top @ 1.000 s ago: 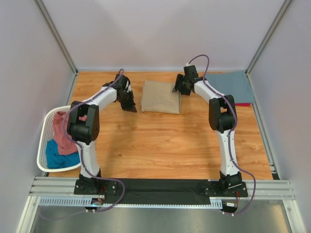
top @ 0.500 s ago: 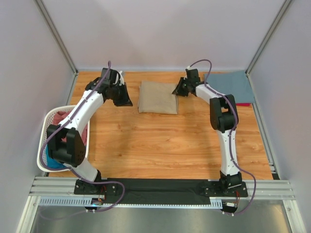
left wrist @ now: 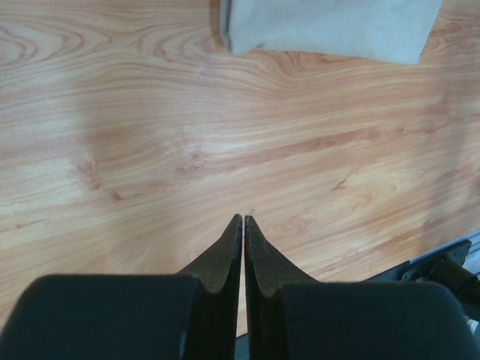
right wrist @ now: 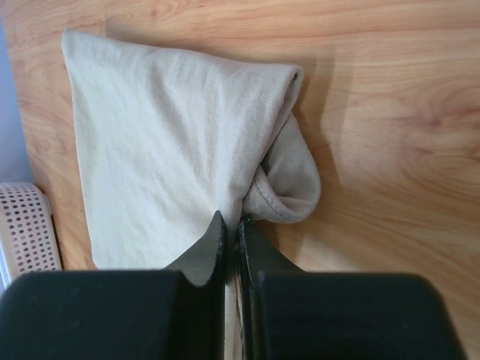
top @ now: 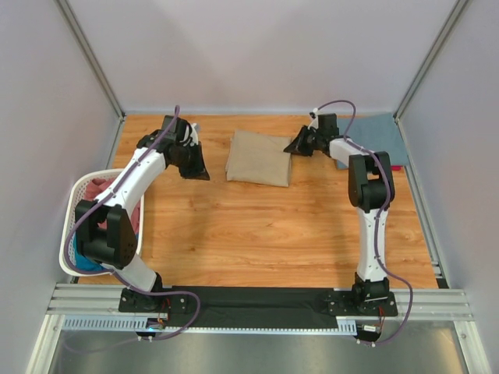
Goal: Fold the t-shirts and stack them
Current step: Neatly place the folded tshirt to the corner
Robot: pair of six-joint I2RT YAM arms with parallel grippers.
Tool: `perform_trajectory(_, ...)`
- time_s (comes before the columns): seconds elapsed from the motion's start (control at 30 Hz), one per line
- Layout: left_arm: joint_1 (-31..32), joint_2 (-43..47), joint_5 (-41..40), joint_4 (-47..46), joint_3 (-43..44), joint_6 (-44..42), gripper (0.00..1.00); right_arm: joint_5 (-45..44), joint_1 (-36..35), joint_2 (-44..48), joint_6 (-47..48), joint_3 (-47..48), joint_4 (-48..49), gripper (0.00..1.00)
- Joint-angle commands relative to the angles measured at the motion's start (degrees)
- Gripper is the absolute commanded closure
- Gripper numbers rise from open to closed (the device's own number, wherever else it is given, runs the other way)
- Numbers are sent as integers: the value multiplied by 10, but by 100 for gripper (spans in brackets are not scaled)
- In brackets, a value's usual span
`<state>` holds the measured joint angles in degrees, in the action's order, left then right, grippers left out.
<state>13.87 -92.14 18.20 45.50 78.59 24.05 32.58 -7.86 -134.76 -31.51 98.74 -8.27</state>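
A folded tan t-shirt lies at the back middle of the table. My right gripper is shut on its right edge. In the right wrist view the tan t-shirt spreads ahead of the right gripper, and a rolled hem is bunched beside the fingertips. My left gripper hovers left of the shirt, shut and holding nothing. In the left wrist view the left gripper is over bare wood, with the tan t-shirt at the top edge. A slate blue t-shirt lies flat at the back right, over a red one.
A white slatted basket sits at the table's left edge with a pink t-shirt and a teal one in it. Its corner shows in the right wrist view. Grey walls enclose three sides.
The right gripper closed on the tan t-shirt's right edge and drew it slightly to the right. The left arm swung out to the left and its gripper stayed shut.
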Motion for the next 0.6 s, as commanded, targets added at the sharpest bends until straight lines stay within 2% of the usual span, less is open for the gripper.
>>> perform_trajectory(0.0,-2,15,11,7,3,-19,92,8,21,44,60,37,-47,100)
perform_trajectory(0.27,-2,13,28,5,3,-24,91,-64,41,26,139,137,-208,100)
perform_trajectory(0.33,-2,14,32,5,-1,-23,91,-52,50,-8,135,184,-237,100)
perform_trajectory(0.37,-2,14,37,4,-1,-23,91,-40,53,-19,132,196,-255,97)
perform_trajectory(0.4,-2,15,38,2,0,-23,91,-30,57,-28,130,201,-257,87)
perform_trajectory(0.5,-2,18,39,1,3,-25,91,-38,59,-37,125,183,-238,72)
perform_trajectory(0.57,-2,20,40,1,3,-25,91,-47,58,-42,132,178,-233,69)
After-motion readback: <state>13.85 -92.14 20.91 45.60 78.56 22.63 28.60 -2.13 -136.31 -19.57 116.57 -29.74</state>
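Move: The right hand already holds the beige folded t-shirt by its right-hand edge. The middle of that t-shirt lies about 8 cm to the hand's left, some 2 cm nearer the base and 2 cm lower. The blue folded stack in the far right corner, towards which the t-shirt goes, has its middle roughly 25 cm to the right and 3 cm ahead. From the waiting left hand, the stack is about 46 cm right, 23 cm ahead and 14 cm lower. Rightwards by about 7 cm, speeding up, the right hand drags the beige t-shirt by its pinched edge towards the blue stack, drifting slightly forward and rising some 4 to 5 cm as it goes. The wrist rolls about 10 degrees, its left side dipping; at the end the rise stops and the fingers part about a quarter of their range to let go of the edge. ##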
